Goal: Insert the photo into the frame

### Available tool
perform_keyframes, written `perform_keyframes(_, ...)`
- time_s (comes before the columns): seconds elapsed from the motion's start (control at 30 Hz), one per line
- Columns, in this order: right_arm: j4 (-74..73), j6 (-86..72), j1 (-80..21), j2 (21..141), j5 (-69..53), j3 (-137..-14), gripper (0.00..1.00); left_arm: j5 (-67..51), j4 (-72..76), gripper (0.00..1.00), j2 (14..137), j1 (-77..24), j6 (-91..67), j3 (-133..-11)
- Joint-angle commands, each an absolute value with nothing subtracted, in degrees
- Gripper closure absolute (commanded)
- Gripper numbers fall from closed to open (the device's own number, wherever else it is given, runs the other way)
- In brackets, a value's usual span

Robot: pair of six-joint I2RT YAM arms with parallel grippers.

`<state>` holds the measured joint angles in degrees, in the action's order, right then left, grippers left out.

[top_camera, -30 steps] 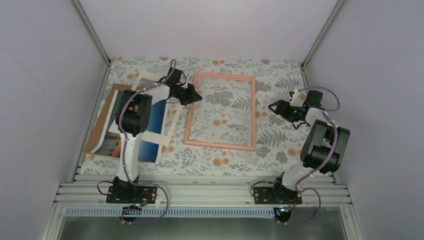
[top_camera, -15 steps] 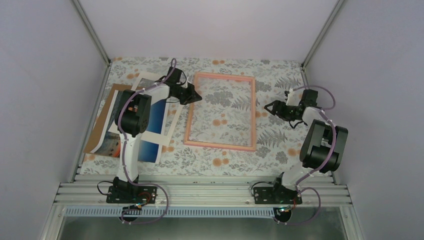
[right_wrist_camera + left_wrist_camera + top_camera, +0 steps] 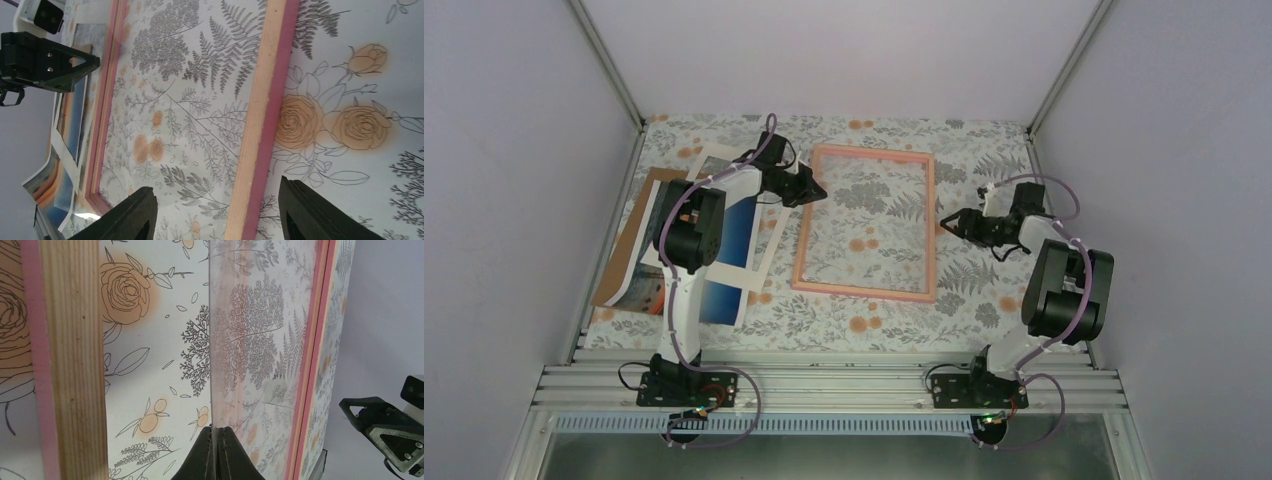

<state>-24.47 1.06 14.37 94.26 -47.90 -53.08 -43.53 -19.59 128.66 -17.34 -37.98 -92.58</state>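
The pink frame (image 3: 869,222) lies flat in the middle of the floral table. My left gripper (image 3: 816,190) is at its left rail, shut on the edge of a clear pane (image 3: 260,340) that stands tilted up inside the frame (image 3: 307,365). My right gripper (image 3: 946,222) is open at the frame's right rail (image 3: 262,115). That rail runs between its fingers (image 3: 135,212) without touching them. The photo (image 3: 734,235), blue sky and orange sunset, lies left of the frame and is partly hidden under my left arm. It also shows in the right wrist view, beyond the frame's far rail (image 3: 70,125).
A white mat border (image 3: 769,245) lies over the photo, and a brown backing board (image 3: 629,240) sits beneath both near the left wall. Pale grey walls close in the table on three sides. An aluminium rail carries the arm bases (image 3: 824,385) at the near edge.
My right gripper has moved left from the right side of the table to the frame's right rail, its jaws narrowing somewhat. The left gripper holds the same spot.
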Motion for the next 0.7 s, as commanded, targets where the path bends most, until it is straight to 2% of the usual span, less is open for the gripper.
perform_keyframes(0.0,-24.1,2.2,12.9,94.9,-50.8,-53.3,0.39,-44.1,-20.7,0.98,129.2,-17.0,-36.9,-93.9)
perform_keyframes(0.43,-23.3,1.5,11.1,94.9,-50.8,-53.7,0.39,-44.8,-19.2,0.97,129.8,-17.2,-36.5,-94.0)
perform_keyframes(0.5,-23.5,1.6,11.1,94.9,-50.6,-53.9,0.39,-43.9,-20.0,0.89,129.4,-17.4,-35.6,-94.6)
perform_keyframes(0.67,-23.5,1.7,10.9,95.0,-50.4,-54.2,0.38,-40.5,-23.9,0.62,128.3,-17.6,-32.8,-96.4)
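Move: The left hand still pinches the raised left edge of the clear sheet just inside the frame; the frame's left rail lies about 4 cm to its left and 4 cm back, some 4 cm below. The sheet's middle is some 10 cm right and 5 cm back; the white mat is about 23 cm left and 5 cm back. From the open right hand, the frame's right rail is about 3 cm left, level fore and aft, roughly 6 cm below, and the sheet's middle some 18 cm left, also level. Leftward by about 2 cm, the right hand eases in over the frame's right rail, fingers half open and turning slightly counter-clockwise, then holds there. The left hand sinks barely half a centimetre with its pinch kept, then spreads its fingers to about a third open and lets go of the clear sheet's left edge. ##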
